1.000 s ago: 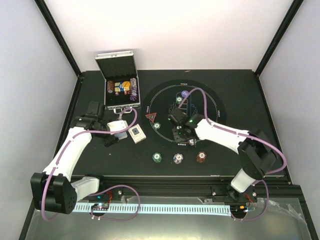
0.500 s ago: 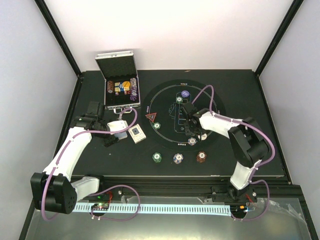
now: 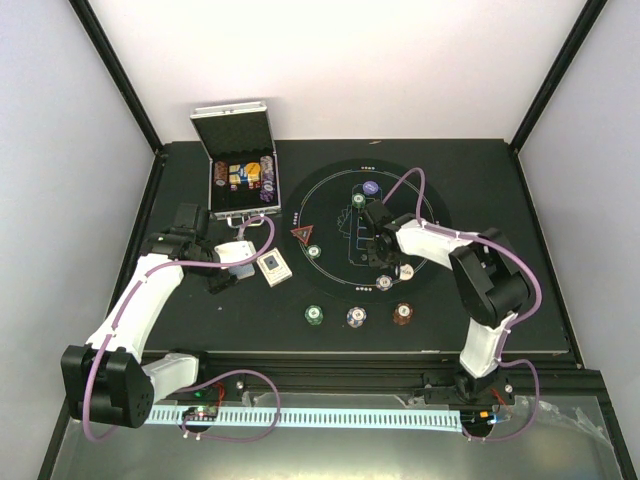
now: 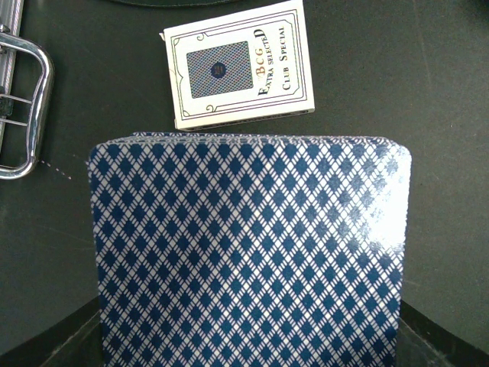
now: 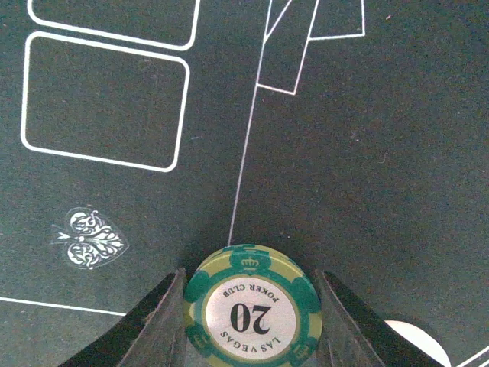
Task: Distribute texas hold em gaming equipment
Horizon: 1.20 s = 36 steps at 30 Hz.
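My left gripper (image 3: 226, 264) is shut on a deck of playing cards (image 4: 248, 252) with blue diamond backs. The deck fills the lower middle of the left wrist view, between the fingers. A white card box (image 4: 238, 65) lies on the table just beyond it. Over the round black mat (image 3: 330, 190), my right gripper (image 5: 249, 274) is shut on a green poker chip (image 5: 252, 313) marked 20, a finger on each side. On the mat lie a red triangle token (image 3: 302, 236), a green chip (image 3: 314, 252), a blue button (image 3: 371, 187) and a white chip (image 3: 384, 283).
The silver case (image 3: 240, 170) stands open at the back left, with chips inside; its clasp (image 4: 19, 107) shows beside the deck. In front of the mat lie a green chip (image 3: 314, 315), a white chip (image 3: 356, 316) and a brown-red chip (image 3: 402, 313).
My right gripper has moved a little to the right over the mat, with the elbow drawn in. The left arm and the deck have not moved.
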Each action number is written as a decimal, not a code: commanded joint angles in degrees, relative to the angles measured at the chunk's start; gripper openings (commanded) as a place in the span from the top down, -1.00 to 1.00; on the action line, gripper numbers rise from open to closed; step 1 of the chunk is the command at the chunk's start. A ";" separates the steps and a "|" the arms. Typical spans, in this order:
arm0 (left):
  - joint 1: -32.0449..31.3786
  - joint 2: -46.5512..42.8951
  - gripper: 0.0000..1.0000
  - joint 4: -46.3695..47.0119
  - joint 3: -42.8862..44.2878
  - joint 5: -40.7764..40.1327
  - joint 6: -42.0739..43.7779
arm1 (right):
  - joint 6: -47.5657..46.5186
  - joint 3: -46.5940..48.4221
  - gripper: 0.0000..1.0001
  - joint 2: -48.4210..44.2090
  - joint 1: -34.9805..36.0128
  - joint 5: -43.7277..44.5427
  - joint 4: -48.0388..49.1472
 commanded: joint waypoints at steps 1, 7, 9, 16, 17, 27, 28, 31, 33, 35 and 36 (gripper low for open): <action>0.27 -0.94 0.97 -1.16 2.33 -0.44 1.07 | 0.07 -0.41 0.65 -0.17 -0.37 0.58 0.86; 0.26 -1.00 0.97 -1.27 2.20 -0.24 1.04 | 0.15 -2.35 0.58 -1.33 -0.37 0.89 1.24; 0.25 -0.91 0.97 -1.20 2.19 -0.08 1.04 | -0.04 -1.56 0.38 -0.49 -0.37 1.33 0.26; 0.25 -1.03 0.97 -1.35 2.37 -0.16 1.22 | -0.30 0.27 -0.15 -5.91 -0.24 2.77 -2.15; 0.24 -0.98 0.97 -1.38 2.46 -0.03 1.22 | -0.39 0.57 -0.21 -7.23 -0.01 2.97 -3.02; 0.33 -0.52 0.97 -1.18 2.89 0.25 0.97 | 4.11 -2.98 -0.32 -18.72 12.46 2.52 -9.55; 0.31 -0.41 0.97 -1.14 2.97 0.23 0.96 | 5.12 -3.57 -0.35 -19.36 14.39 1.89 -9.74; 0.25 -0.30 0.97 -1.09 3.10 0.40 0.82 | 7.84 -4.75 -0.41 -19.66 20.42 0.00 -9.69; 0.25 -0.34 0.97 -1.09 3.10 0.41 0.77 | 8.92 -5.19 -0.45 -18.96 23.47 -0.74 -9.65; 0.26 -0.35 0.97 -1.17 3.08 0.39 0.86 | 9.57 -5.75 -0.47 -17.81 25.33 -1.48 -9.29; 0.32 -0.39 0.97 -1.18 3.03 0.37 0.86 | 9.76 -6.22 -0.48 -17.09 25.86 -1.89 -9.00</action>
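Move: The right hand already holds the green chip low over the near-right corner of the printed card box, about 1 cm below its pads. From this hand the blue-and-orange chip stack stands about 14 cm back and 7 cm left, the green chip stack some 14 cm back and 18 cm left; a single orange-blue chip lies 5 cm back and 1 cm right, the dealer button 2 cm back and 6 cm right. For the left hand that corner is roughly 38 cm right, 1 cm ahead, 12 cm below. The right hand stays down at the corner of the card box, opens its fingers to let go of the green chip and rises straight off it by some 9 cm. It then swings quickly back about 12 cm and left about 8 cm towards the blue-and-orange stack, turning some 15 degrees counter-clockwise, opening wider and starting to sink, while the left hand keeps still with the deck in its grip. ##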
